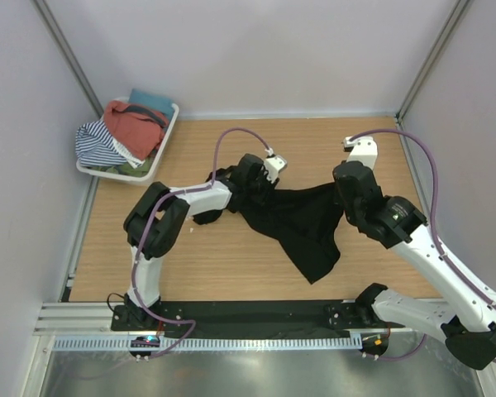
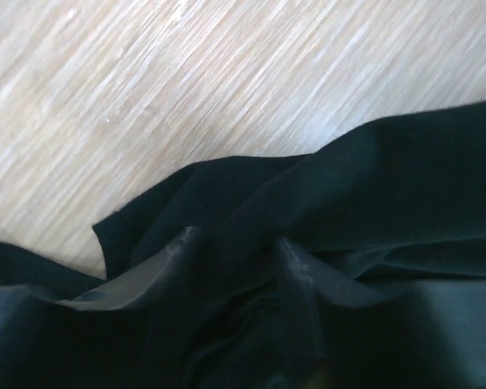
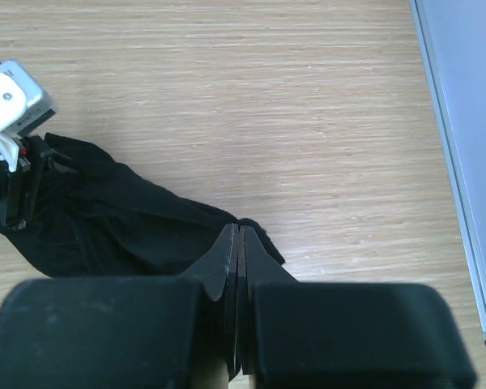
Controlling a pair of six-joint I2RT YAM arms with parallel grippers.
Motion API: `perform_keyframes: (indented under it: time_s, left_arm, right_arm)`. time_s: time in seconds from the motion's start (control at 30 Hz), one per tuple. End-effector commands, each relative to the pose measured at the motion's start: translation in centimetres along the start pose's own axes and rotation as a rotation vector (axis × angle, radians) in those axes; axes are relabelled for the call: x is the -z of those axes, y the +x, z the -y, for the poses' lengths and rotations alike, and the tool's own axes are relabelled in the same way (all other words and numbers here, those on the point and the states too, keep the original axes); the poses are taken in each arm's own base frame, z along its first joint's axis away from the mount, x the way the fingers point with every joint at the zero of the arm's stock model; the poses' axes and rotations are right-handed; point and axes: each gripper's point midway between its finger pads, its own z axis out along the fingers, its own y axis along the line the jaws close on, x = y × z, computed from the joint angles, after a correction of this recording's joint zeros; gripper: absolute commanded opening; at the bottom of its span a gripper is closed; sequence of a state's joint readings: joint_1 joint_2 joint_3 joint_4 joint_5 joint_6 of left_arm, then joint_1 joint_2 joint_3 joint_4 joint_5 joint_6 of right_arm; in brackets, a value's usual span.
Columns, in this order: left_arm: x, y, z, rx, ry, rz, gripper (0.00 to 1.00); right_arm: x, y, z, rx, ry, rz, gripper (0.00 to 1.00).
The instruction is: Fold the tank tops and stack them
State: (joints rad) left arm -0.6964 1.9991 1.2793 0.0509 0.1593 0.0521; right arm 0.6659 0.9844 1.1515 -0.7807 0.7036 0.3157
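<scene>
The black tank top [image 1: 302,223] lies crumpled mid-table, stretched between both grippers. My left gripper [image 1: 250,186] is buried in its left end. In the left wrist view both fingers [image 2: 158,271] stand partly apart with black cloth [image 2: 348,186] bunched in the gap and draped over them; whether they pinch it does not show. My right gripper [image 1: 345,198] holds the right end, and its jaws [image 3: 239,231] are shut on a thin edge of the black cloth [image 3: 113,219]. The rust-red tank top [image 1: 136,128] lies in the basket at the back left.
The white plastic basket [image 1: 167,132] stands at the back left corner and also holds a striped cloth [image 1: 99,145] and a teal one [image 1: 153,99]. Grey walls close in the table on three sides. A metal rail [image 1: 231,318] runs along the near edge.
</scene>
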Motion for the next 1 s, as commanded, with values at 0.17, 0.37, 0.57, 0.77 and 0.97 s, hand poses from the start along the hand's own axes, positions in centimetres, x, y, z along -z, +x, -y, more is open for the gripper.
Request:
perform_keyframes:
  time_s: [0.17,0.37,0.57,0.77,0.97]
  left_arm:
    - [1.8,-3.9,-3.2,0.019,-0.194,0.051,0.0]
    - [9.0,-8.0,-6.6,0.104,-0.463,0.148,0.0]
    - [17.7,-12.4,-8.4,0.152,-0.756,0.164,0.0]
    - [28.0,-16.9,-5.6,0.094,-0.932,0.289,0.0]
    - [38.3,-18.0,0.9,0.068,-0.996,0.413,0.0]
  right_arm:
    - [0.0,-1.5,0.3,-0.035,-0.003,0.04,0.01]
    - [-2.2,-1.7,-1.3,-0.036,-0.051,0.025,0.01]
    - [-3.0,-8.8,-3.5,-0.127,-0.158,0.09,0.01]
    - [2.6,-16.1,-4.3,-0.198,-0.344,0.263,0.01]
    - [10.6,-16.4,-3.2,-0.196,-0.558,0.36,0.01]
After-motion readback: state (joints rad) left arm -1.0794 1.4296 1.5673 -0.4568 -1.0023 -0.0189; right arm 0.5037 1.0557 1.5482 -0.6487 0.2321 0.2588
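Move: Right between the half-open left fingertips, about 1 cm lower, lies the bunched upper edge of the black tank top; its loose strap end rests some 16 cm left and 6 cm back, and its hem corner about 14 cm right and 22 cm back. The clothes basket is roughly 40 cm left and 14 cm ahead. The right hand already holds another corner up; from it that bunched edge lies about 19 cm left, 11 cm ahead and 23 cm down. Pinching the bunched edge shut, the left hand eases a little forward, then lifts fast some 32 cm, drifting left and finally drawing back, its fingers tipping up and swinging counter-clockwise. The right hand, still gripping its corner, waits, pushes about 7 cm forward, then rises about 15 cm while drawing back, tilting and rolling up. ##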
